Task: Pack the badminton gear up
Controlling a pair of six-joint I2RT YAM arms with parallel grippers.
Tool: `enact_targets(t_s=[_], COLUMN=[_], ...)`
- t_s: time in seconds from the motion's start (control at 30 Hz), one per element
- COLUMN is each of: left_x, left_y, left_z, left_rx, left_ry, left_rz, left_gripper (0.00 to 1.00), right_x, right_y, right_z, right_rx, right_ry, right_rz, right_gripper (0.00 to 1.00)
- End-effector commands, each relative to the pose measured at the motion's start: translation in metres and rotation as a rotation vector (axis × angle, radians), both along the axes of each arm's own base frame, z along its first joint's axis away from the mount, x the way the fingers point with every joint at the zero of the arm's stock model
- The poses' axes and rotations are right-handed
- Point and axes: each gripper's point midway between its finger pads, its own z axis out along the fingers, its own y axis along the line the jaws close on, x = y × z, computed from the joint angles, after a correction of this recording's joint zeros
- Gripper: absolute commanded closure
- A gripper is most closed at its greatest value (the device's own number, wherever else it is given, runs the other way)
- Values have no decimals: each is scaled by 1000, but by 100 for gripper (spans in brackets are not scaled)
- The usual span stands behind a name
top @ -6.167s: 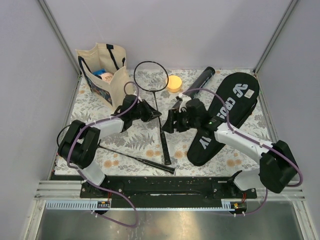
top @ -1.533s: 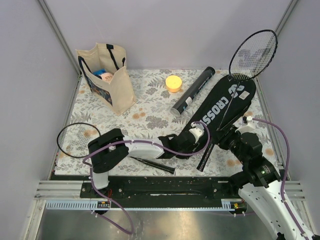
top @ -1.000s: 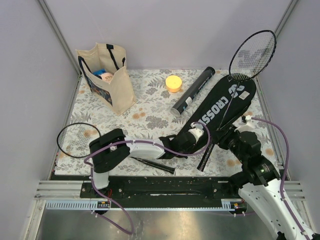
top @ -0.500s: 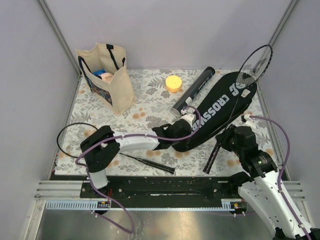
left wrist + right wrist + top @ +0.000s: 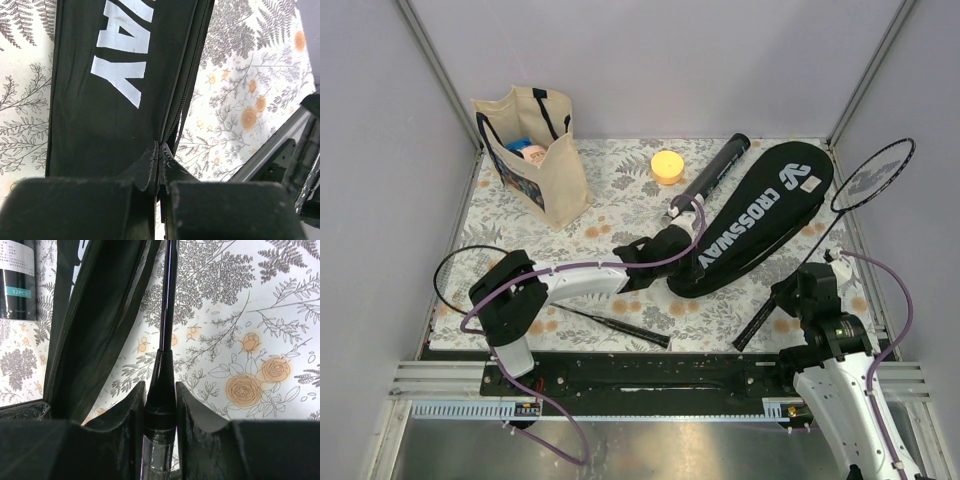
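The black "CROSSWAY" cover lies slanted across the table's right half. My left gripper is shut on its zipper edge near the narrow end, the fingertips pressed together. My right gripper is shut on a thin black racket at the top of its handle. That racket's head is raised past the table's right edge. A second racket lies flat at the front left, its handle pointing right. The long black tube lies beside the cover.
A beige tote bag with dark handles stands at the back left. A small yellow round object sits at the back middle, close to the tube. Grey walls close in the floral table on three sides.
The left arm has dragged the cover's narrow end leftwards. The right arm has swung its racket off the cover to the right, the head now beyond the right edge.
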Motion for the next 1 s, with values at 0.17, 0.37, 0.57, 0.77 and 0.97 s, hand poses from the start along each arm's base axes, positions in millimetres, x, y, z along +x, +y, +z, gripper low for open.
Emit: enact_targets(t_s=[0.17, 0.37, 0.57, 0.77, 0.97], left_x=[12, 23, 25, 26, 20], left_y=[-15, -24, -39, -47, -55], left_z=[48, 44, 54, 54, 45], left_rx=[-198, -210, -254, -252, -259], left_ry=[-17, -19, -18, -19, 0], left_rz=[47, 57, 23, -5, -64], left_gripper=[100, 100, 100, 100, 100], right_x=[-10, -17, -28, -41, -41], right_y=[19, 42, 67, 86, 113], right_z=[-6, 3, 23, 18, 26], right_rx=[249, 396, 556, 658, 809], right_ry=[-19, -40, -85, -86, -143], right_rz=[-110, -58, 32, 121, 266], right_gripper=[100, 100, 100, 100, 100])
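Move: The right hand holds the first racket at the top of its grip. From it, the pinched zip edge of the black bag lies about 20 cm left, 5 cm ahead and slightly lower; the bag's middle is some 24 cm ahead, 8 cm left and 9 cm below. From the left hand, shut on that edge, the held racket's grip is about 15 cm right, 16 cm back and 4 cm lower; the shuttle tube lies 32 cm ahead, 3 cm right, 8 cm below. Leftward and somewhat back, the right hand carries the racket some 9 cm towards the left hand, rolling its left side up about 40 degrees so the head swings down and the butt comes up; its grip holds throughout. The left hand keeps pinching the bag's zip edge, first easing forward and up a little, then drawing it about 3 cm right to meet the racket. ##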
